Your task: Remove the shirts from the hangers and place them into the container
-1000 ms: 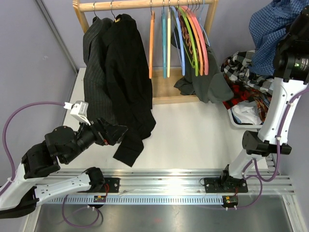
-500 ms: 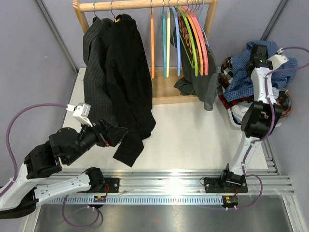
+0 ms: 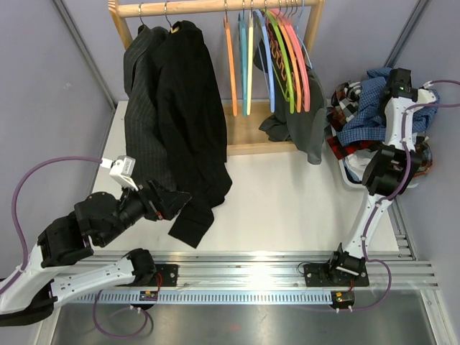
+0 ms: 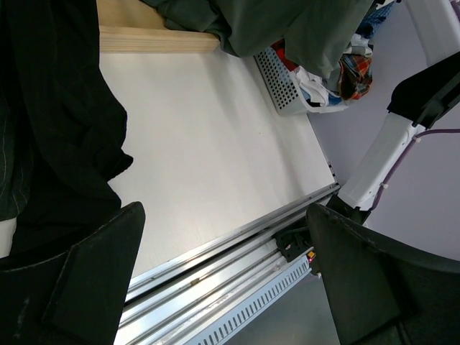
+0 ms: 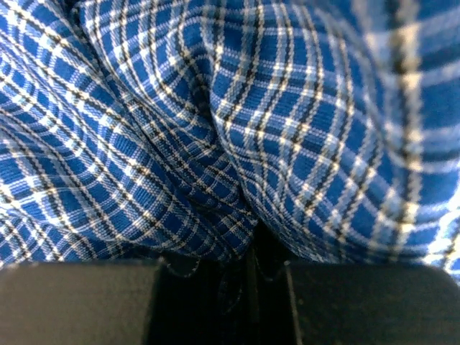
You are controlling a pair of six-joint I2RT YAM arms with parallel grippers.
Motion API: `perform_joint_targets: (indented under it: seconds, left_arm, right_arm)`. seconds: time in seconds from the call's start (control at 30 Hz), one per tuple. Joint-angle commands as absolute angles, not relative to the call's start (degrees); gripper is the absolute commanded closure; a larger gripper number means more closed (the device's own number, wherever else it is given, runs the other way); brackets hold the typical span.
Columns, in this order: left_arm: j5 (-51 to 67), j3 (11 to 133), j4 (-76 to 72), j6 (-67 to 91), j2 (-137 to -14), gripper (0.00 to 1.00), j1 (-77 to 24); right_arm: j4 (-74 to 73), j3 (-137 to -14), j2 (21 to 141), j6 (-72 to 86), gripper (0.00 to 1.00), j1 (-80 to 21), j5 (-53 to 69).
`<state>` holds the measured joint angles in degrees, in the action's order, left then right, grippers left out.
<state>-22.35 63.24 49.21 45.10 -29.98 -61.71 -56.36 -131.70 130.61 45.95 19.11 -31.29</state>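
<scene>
My right gripper (image 3: 397, 80) is shut on the blue checked shirt (image 3: 361, 109), which lies bunched on top of the clothes in the container (image 3: 351, 177). The checked cloth (image 5: 215, 129) fills the right wrist view and is pinched between the dark jaws of the right gripper (image 5: 251, 287). The black shirt (image 3: 183, 122) and the pinstriped shirt (image 3: 138, 93) hang on the rail at the left. My left gripper (image 3: 172, 200) stands open beside the black shirt's lower sleeve (image 4: 57, 136), with nothing between the fingers of the left gripper (image 4: 226, 280). Several empty coloured hangers (image 3: 273, 57) hang on the rail.
The wooden rail frame (image 3: 215, 8) stands at the back. A grey garment (image 3: 305, 126) hangs among the hangers. Red plaid and black-and-white checked clothes (image 3: 345, 97) lie in the container, whose perforated wall (image 4: 277, 75) shows in the left wrist view. Metal rails (image 3: 244, 262) run along the near edge.
The right arm has come down from high at the right, carrying the blue shirt onto the pile in the container. The left arm has barely shifted.
</scene>
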Motion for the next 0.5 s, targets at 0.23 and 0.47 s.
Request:
perform_joint_targets:
  seconds: [0.23, 0.47]
  left_arm:
    - [-21.36, 64.25, 45.97, 43.59, -30.76, 0.01, -61.88]
    - [-22.59, 63.54, 45.35, 42.01, -29.71, 0.01, -61.96]
  right_arm:
    - [-53.17, -130.42, 118.05, 36.66, 0.01, 21.36, -17.49]
    - [-47.75, -130.27, 102.44, 32.35, 0.0, 21.27, -12.59]
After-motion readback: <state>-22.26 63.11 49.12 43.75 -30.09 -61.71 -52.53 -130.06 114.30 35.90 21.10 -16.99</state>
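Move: The blue checked shirt is already in the container, its edge between the right hand's fingers; its middle lies about 10 cm to their left, 2 cm back and 4 cm below. The container's middle is some 13 cm left, 10 cm back and 10 cm below that hand, the white cloth in it about 18 cm left, 18 cm back and 7 cm down. From the left hand the shirt is roughly 55 cm right, 35 cm ahead and 20 cm below. The blue checked shirt is let go over the right side of the container: the right hand's fingers, nearly shut on it, spread wide while the hand rises, slowly at first and then faster, some 14 cm up off the pile. It drifts only slightly left, and the wrist turns about 20 degrees, swinging counter-clockwise and tipping the fingers up a little. ##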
